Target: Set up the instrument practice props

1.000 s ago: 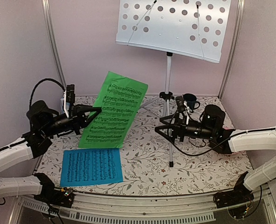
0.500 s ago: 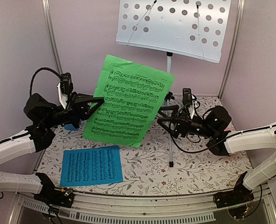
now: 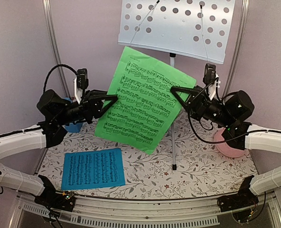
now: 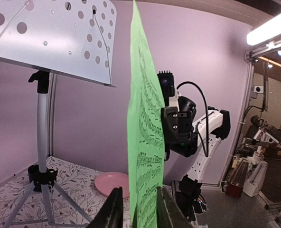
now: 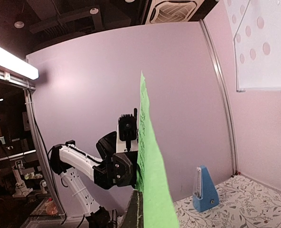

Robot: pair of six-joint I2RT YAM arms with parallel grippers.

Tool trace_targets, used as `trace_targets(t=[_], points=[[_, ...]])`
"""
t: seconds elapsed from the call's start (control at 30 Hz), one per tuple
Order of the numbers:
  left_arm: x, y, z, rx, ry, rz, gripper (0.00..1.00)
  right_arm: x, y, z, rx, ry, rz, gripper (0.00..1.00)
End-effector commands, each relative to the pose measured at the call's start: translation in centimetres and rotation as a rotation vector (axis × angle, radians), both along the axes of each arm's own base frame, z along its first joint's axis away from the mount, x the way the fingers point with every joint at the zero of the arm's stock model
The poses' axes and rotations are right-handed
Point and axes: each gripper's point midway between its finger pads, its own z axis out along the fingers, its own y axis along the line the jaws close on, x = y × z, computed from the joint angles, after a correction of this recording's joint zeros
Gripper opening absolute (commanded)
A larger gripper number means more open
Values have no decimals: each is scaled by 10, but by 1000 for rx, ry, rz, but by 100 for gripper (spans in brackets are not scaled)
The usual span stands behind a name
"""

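Note:
The green sheet (image 3: 145,107) hangs upright in the air just below the perforated desk (image 3: 178,26) of the silver music stand. My left gripper (image 3: 114,97) is shut on its left edge; it shows edge-on between the fingers in the left wrist view (image 4: 143,142). My right gripper (image 3: 173,89) is shut on its right edge; in the right wrist view (image 5: 152,190) the sheet hides one finger. The blue sheet (image 3: 93,167) lies flat at the front left. The blue metronome (image 5: 206,190) stands at the back left, partly hidden behind my left arm (image 3: 74,127).
The stand's pole (image 3: 172,118) and tripod legs rise behind the green sheet. A pink plate (image 3: 226,142) lies under my right arm. Pink walls and metal posts close in the back and sides. The mug is hidden.
Both grippers have risen. The green sheet has gone up and right toward the stand's desk, from leaning low at the left. My right gripper has come onto its right edge.

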Motion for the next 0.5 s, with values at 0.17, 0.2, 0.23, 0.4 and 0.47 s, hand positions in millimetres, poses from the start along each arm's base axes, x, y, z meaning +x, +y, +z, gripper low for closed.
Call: trace_targets(t=[0.17, 0.2, 0.23, 0.4, 0.47], points=[[67, 14, 66, 89, -53, 449, 53, 29, -68, 104, -27, 12, -466, 0], [72, 15, 74, 96, -67, 484, 55, 28, -75, 116, -19, 2, -494, 0], [79, 16, 80, 109, -76, 518, 56, 27, -80, 128, -17, -17, -521, 0], [117, 11, 112, 159, -115, 654, 58, 34, -95, 170, -47, -92, -658, 0], [127, 7, 132, 158, -141, 683, 57, 38, -101, 185, -42, -109, -709, 0]])
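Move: The music stand's panel is what the right gripper, holding the green sheet's right edge, is heading for: its middle is about 28 cm ahead, 6 cm right and some 22 cm higher. The sheet's middle hangs about 9 cm to its left and 3 cm lower; the dark mug is roughly 40 cm ahead, 16 cm right, 36 cm below. From the left gripper, just parting on the sheet's left edge, the panel is about 28 cm ahead, 24 cm right, 24 cm up. Keep the right gripper shut on the green sheet's right edge and lift about 19 cm towards the panel's height, swinging some 10 cm right while turning clockwise about 30 degrees. Open the left fingers further to free the other edge, then raise that hand about 14 cm and forward 9 cm, turning it counter-clockwise to face the stand. ##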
